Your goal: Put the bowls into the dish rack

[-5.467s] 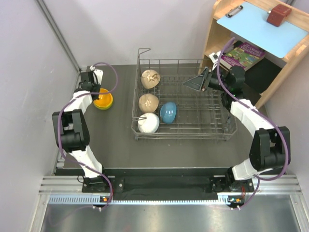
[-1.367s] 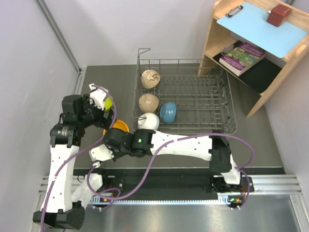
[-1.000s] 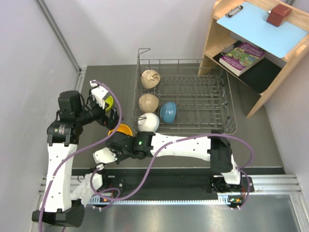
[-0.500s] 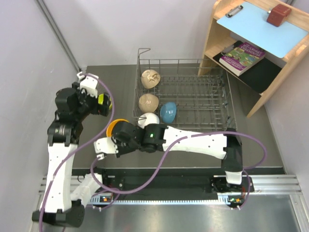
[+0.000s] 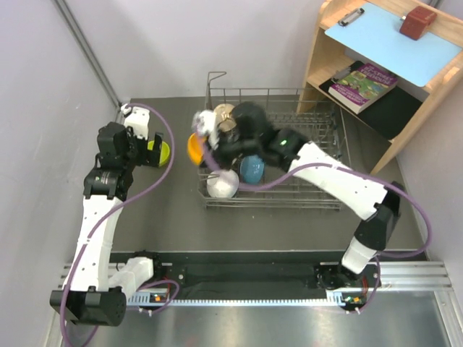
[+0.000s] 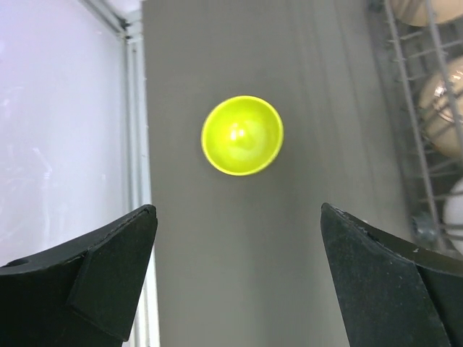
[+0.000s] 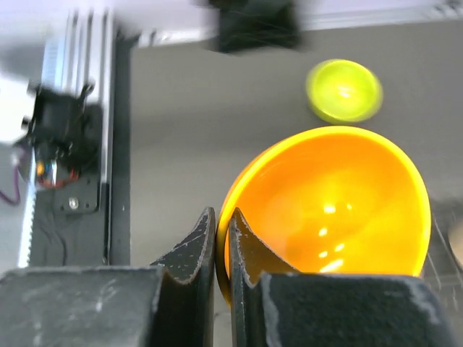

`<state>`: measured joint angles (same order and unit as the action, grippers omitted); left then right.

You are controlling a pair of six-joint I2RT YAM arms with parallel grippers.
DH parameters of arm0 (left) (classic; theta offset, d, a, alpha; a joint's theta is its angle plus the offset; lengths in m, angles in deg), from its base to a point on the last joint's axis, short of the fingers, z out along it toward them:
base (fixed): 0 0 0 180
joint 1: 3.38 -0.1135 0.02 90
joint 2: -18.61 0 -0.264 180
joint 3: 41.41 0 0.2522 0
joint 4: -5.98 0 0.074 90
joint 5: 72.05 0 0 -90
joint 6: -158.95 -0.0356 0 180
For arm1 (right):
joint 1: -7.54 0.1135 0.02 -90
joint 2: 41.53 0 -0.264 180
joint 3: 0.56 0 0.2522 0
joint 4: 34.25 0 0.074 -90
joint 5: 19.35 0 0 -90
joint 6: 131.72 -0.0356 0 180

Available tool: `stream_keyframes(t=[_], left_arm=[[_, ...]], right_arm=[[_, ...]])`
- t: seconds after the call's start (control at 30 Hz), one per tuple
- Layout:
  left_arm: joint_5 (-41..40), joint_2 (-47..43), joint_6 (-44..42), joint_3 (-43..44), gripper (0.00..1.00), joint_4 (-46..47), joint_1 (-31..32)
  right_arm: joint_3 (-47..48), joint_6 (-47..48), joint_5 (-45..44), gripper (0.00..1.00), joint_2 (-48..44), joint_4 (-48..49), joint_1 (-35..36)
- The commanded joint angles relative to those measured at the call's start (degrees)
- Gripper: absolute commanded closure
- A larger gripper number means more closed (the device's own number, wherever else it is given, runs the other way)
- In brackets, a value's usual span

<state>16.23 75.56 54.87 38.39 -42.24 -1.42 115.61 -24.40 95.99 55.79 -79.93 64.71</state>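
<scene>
My right gripper (image 7: 223,225) is shut on the rim of the orange bowl (image 7: 333,210), held in the air. From above, the orange bowl (image 5: 195,148) hangs at the left wall of the dish rack (image 5: 304,196), with the right gripper (image 5: 207,142) beside it. The yellow-green bowl (image 6: 242,135) sits upright on the table left of the rack. My left gripper (image 6: 239,217) hovers above it, open and empty. In the rack stand a white bowl (image 5: 222,184), a blue bowl (image 5: 252,170) and a tan bowl (image 5: 225,111); the right arm covers the space between them.
A wooden shelf unit (image 5: 325,50) stands at the back right with a book (image 5: 365,83) and a blue clipboard (image 5: 394,36). A wall and metal rail (image 6: 134,108) run close along the table's left side. The rack's wire side (image 6: 409,123) lies right of the yellow-green bowl.
The right arm has carried the orange bowl, which first sat in the yellow-green bowl, to the rack's left side. The left gripper has moved up and is now open.
</scene>
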Motion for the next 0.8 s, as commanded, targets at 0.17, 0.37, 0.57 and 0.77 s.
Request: stream_keyframes(t=[0.17, 0.37, 0.57, 0.77], left_arm=[[-5.8, 5.5, -2.2, -1.4, 0.01, 9.0, -0.8], [-5.1, 11.3, -4.5, -1.7, 0.01, 12.2, -3.3], [-1.9, 16.2, -5.9, -1.9, 0.01, 14.2, -7.3], [0.1, 18.5, -7.4, -3.8, 0.01, 15.3, -9.9]], right_arm=[[-17.9, -37.9, 28.5, 1.00, -12.3, 35.5, -25.9], [-36.3, -64.5, 36.3, 1.00, -14.2, 68.2, -37.6], [-49.4, -91.2, 35.9, 1.00, -11.6, 99.4, -41.5], [-55.9, -91.3, 33.7, 1.00, -12.4, 98.4, -42.9]])
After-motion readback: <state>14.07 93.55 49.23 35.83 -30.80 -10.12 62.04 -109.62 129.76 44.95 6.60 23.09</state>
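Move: The right hand holds the orange bowl by its rim; the open spot in the rack just beyond the blue bowl lies some 25 cm ahead, 13 cm to its right and 20 cm below. The blue bowl is about 15 cm ahead and 13 cm right of the hand, the near tan bowl 22 cm ahead and 3 cm right, the white bowl 10 cm ahead and 3 cm right. For the left hand, the lime bowl stands roughly 13 cm ahead, straight in line, 22 cm below, with the rack's left side 15 cm to the right of that bowl. Keeping its pinch on the orange bowl's rim, the right hand sweeps about 18 cm to the right and 12 cm forward across the rack at nearly the same height, easing back some 2 cm at the end, while it rolls the bowl over by nearly 70 degrees, far side down, its fingers still pointing mainly left. The left hand, fingers staying wide open, comes down about 8 cm while moving some 6 cm forward and 6 cm left towards the lime bowl, tipping slightly further down and not yet touching it. ##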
